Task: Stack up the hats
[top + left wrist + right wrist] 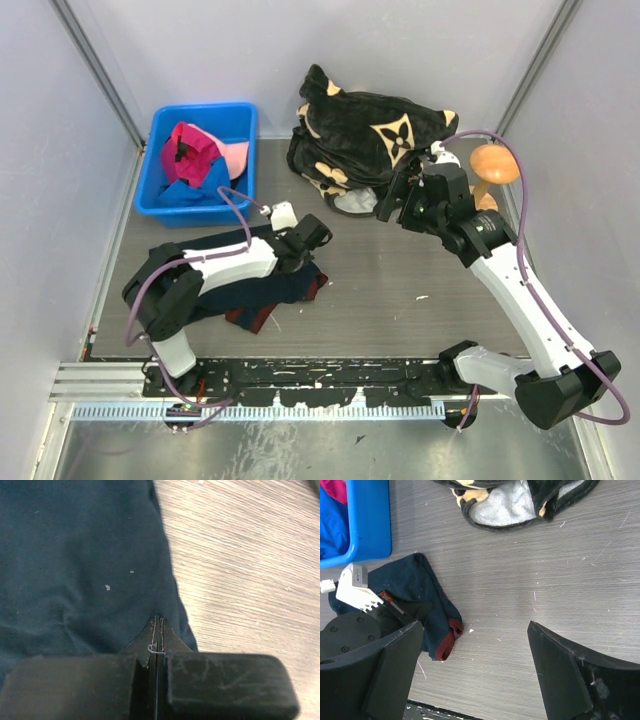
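Observation:
Three hats lie in a blue bin (150, 195) at the back left: a magenta one (190, 150), a light pink one (235, 158) and a royal blue one (205, 185). My left gripper (318, 232) is low over a flat dark navy cloth (270, 290) with red trim. In the left wrist view its jaws (157, 655) are shut on a dark stitched fabric edge (157, 630) at the cloth's (75, 555) border. My right gripper (395, 205) hangs open over bare table (520, 580), near the black plush bundle (370, 130), with nothing between its fingers (474, 625).
The plush bundle with tan flower marks fills the back middle (510, 505). A wooden stand (493, 165) rises at the back right beside the right arm. The bin corner (370, 520) and the navy cloth (427, 592) show in the right wrist view. Walls close the sides.

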`<state>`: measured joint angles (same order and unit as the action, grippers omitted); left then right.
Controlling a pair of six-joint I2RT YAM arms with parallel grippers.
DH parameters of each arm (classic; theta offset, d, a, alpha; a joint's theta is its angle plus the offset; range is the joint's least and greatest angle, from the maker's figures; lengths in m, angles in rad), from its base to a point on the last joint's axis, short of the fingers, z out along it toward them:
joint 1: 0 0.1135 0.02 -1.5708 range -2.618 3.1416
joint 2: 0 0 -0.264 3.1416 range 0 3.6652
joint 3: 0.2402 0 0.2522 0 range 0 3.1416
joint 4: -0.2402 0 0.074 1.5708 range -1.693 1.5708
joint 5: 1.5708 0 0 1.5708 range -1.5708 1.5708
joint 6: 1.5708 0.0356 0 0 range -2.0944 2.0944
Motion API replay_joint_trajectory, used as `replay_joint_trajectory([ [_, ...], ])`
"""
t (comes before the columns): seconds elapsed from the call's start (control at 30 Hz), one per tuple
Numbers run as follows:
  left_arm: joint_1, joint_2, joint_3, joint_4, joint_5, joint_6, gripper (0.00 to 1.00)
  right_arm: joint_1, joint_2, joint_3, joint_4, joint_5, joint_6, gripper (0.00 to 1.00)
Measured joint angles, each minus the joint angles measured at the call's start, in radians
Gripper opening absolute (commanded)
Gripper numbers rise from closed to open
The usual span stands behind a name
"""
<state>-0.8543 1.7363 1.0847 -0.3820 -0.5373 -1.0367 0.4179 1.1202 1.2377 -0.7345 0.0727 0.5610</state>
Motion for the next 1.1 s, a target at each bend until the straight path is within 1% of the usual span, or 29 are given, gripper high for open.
replay_joint_trajectory([
  [0.13,0.008,-0.002,-0.03,-0.031,-0.043,-0.095,0.0,-0.008,-0.011,0.0,-0.003,-0.001,-0.014,0.92],
  [0.3,0.088,-0.082,-0.203,-0.025,-0.041,-0.214,0.0,-0.021,-0.024,0.0,-0.003,-0.005,-0.031,0.92],
  [0.53,0.198,-0.196,-0.315,-0.051,-0.039,-0.303,0.0,-0.027,-0.019,0.0,-0.002,-0.029,-0.037,0.92],
  [0.7,0.389,-0.374,-0.446,-0.107,-0.034,-0.326,0.0,-0.029,-0.011,0.0,0.0,-0.049,-0.04,0.92],
  [0.83,0.541,-0.501,-0.497,-0.156,-0.037,-0.303,0.0,-0.03,-0.006,0.0,0.001,-0.057,-0.039,0.92],
  [1.0,0.712,-0.554,-0.502,-0.172,-0.011,-0.24,0.0,-0.03,0.006,0.0,0.004,-0.068,-0.036,0.92],
  [1.1,0.819,-0.555,-0.488,-0.206,0.018,-0.17,0.0,-0.03,0.029,0.0,-0.001,-0.067,-0.037,0.93],
])
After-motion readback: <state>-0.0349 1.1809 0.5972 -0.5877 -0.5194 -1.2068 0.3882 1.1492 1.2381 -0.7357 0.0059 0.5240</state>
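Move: At the left hand's fingertips is the right-hand edge of the dark cloth, some 4 cm below. The cloth's middle is about 16 cm to its left and 6 cm back. The blue box with the hats stands about 25 cm left and 20 cm ahead; the black plush bag, about 17 cm right and 26 cm ahead. From the raised right hand, the cloth's middle lies some 40 cm left, 6 cm back and 25 cm below. Sweeping left by about 30 cm with its fingers kept shut, the left hand first sinks some 3 cm onto the dark cloth near its right-hand edge, then drags it left in front of the blue box. It draws back slightly, swings about 55 degrees counter-clockwise and rises a little towards the end, over the cloth's left part. ##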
